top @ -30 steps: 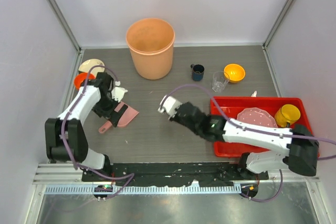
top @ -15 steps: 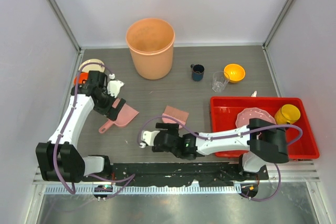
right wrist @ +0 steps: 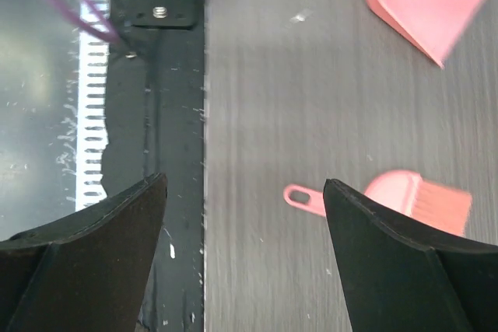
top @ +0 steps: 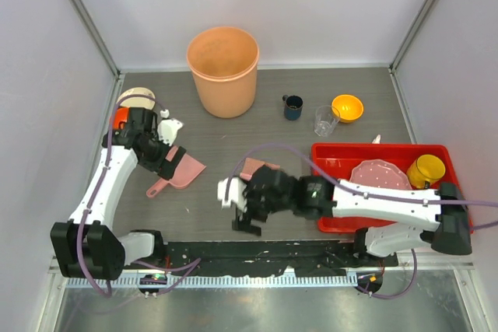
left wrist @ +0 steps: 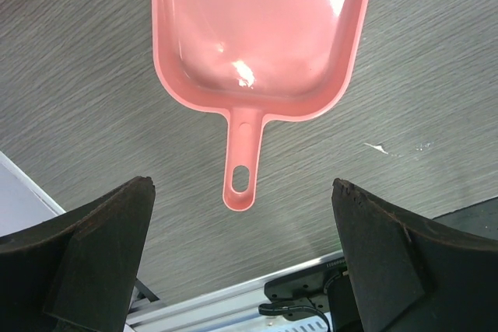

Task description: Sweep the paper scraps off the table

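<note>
No paper scraps show in any view; the dark wood-grain table (top: 233,134) carries only tiny white flecks (left wrist: 377,148). A pink dustpan (top: 183,170) lies at the left, and its handle (left wrist: 241,169) points toward me in the left wrist view. My left gripper (top: 162,155) (left wrist: 241,184) hovers open well above that handle end. A pink brush (top: 258,167) (right wrist: 420,201) lies mid-table, partly under the right arm. My right gripper (top: 243,211) (right wrist: 243,180) is open and empty, high over the table near its front rail.
An orange bucket (top: 223,68) stands at the back. A dark mug (top: 293,106), a clear glass (top: 325,120) and an orange bowl (top: 347,106) sit back right. The red tray (top: 389,148) holds a pink plate (top: 379,172) and a yellow cup (top: 426,169). Bowls (top: 128,106) sit far left.
My right gripper went from shut to open, leaving the pink brush on the table, and swung toward the front edge. The left gripper stayed open by the dustpan.
</note>
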Controlling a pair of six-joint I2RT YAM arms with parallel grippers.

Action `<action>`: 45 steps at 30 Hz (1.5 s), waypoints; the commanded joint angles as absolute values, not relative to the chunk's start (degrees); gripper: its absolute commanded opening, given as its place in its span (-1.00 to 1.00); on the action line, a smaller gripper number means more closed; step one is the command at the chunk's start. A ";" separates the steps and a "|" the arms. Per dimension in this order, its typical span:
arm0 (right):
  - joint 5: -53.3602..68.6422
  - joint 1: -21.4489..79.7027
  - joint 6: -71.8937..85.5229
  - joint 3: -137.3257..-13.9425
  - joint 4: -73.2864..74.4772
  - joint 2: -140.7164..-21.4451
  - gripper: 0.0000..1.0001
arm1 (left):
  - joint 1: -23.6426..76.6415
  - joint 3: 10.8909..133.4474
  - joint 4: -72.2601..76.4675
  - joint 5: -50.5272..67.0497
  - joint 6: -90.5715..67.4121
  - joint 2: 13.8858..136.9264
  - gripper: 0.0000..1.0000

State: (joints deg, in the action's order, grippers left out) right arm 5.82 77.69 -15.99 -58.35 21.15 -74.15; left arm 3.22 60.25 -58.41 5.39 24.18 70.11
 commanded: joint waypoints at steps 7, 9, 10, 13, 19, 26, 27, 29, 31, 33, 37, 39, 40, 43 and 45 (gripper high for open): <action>21.89 40.39 2.09 -57.22 23.91 -65.93 0.73 | 1.15 53.36 -43.70 8.26 21.10 62.41 0.99; 22.06 35.62 5.53 -56.60 23.12 -65.04 0.73 | 0.36 51.86 -40.00 8.00 19.61 62.05 0.99; 23.10 31.16 6.41 -56.43 22.94 -64.43 0.73 | 0.26 51.42 -38.95 7.91 19.16 61.96 0.99; 22.24 24.37 10.62 -55.55 22.06 -63.81 0.73 | -1.75 49.40 -35.51 8.35 17.58 61.53 1.00; 17.08 7.84 22.72 -52.21 17.58 -61.44 0.73 | -3.42 46.50 -30.68 8.79 15.12 60.74 0.99; -20.10 5.10 24.70 -40.46 7.23 -53.45 0.73 | -3.78 41.76 -16.57 0.90 6.43 59.24 1.00; -23.17 5.01 24.26 -38.69 3.29 -50.57 0.72 | -3.78 40.62 -13.91 -2.86 5.20 59.06 1.00; -26.18 5.10 23.38 -32.30 -2.34 -48.00 0.72 | -3.78 36.05 -4.20 -6.14 2.03 58.97 0.99; -29.16 5.10 21.63 -26.23 -11.40 -45.19 0.69 | -3.87 31.15 5.56 -9.57 0.36 59.59 0.99; -32.84 5.10 19.08 -23.74 -15.71 -44.48 0.66 | -3.87 28.31 10.79 -11.50 0.26 60.55 0.99; -38.13 5.10 18.46 -21.80 -16.96 -46.14 0.66 | -3.87 25.14 17.12 -11.78 0.35 59.77 0.99; -39.02 5.10 17.67 -20.48 -19.76 -47.02 0.65 | -3.87 24.09 19.85 -10.90 -1.66 59.59 0.99; -40.68 5.10 17.32 -19.87 -20.47 -47.20 0.66 | -3.87 22.69 23.08 -9.33 -1.76 59.68 0.99; -44.29 5.10 17.40 -18.46 -22.14 -47.72 0.68 | -3.87 20.05 28.80 -6.78 -1.67 60.20 0.99; -46.40 5.01 17.49 -17.32 -24.42 -48.07 0.69 | -3.87 19.34 30.14 -4.23 -1.84 61.17 1.00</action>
State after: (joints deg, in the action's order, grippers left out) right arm -38.02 4.91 18.09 -19.29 -15.99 -47.64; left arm -3.51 21.26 18.13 -8.08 -0.14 60.82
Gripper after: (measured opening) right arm 0.839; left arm 0.996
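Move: The stacked orange bowls that the left hand heads for lie about 24 cm ahead, 16 cm left and 5 cm lower; the dustpan is 4 cm ahead and 5 cm right, 8 cm below. The red tray's middle, where the right hand goes, is roughly 15 cm ahead, 47 cm right and 12 cm lower; the brush lies 16 cm ahead and 5 cm right, the yellow mug 21 cm ahead and 61 cm right. The empty right hand, already clear of the brush, sweeps right some 44 cm and forward about 25 cm, passing above the brush to end over the red tray, its open fingers swinging clockwise through well over 90 degrees from pointing left. Meanwhile the left hand draws away from the dustpan towards the orange bowls, about 9 cm forward and 6 cm left with a shallow dip, its fingers tilting up from steeply down to nearly forward and turning counter-clockwise, still wide open and empty. ##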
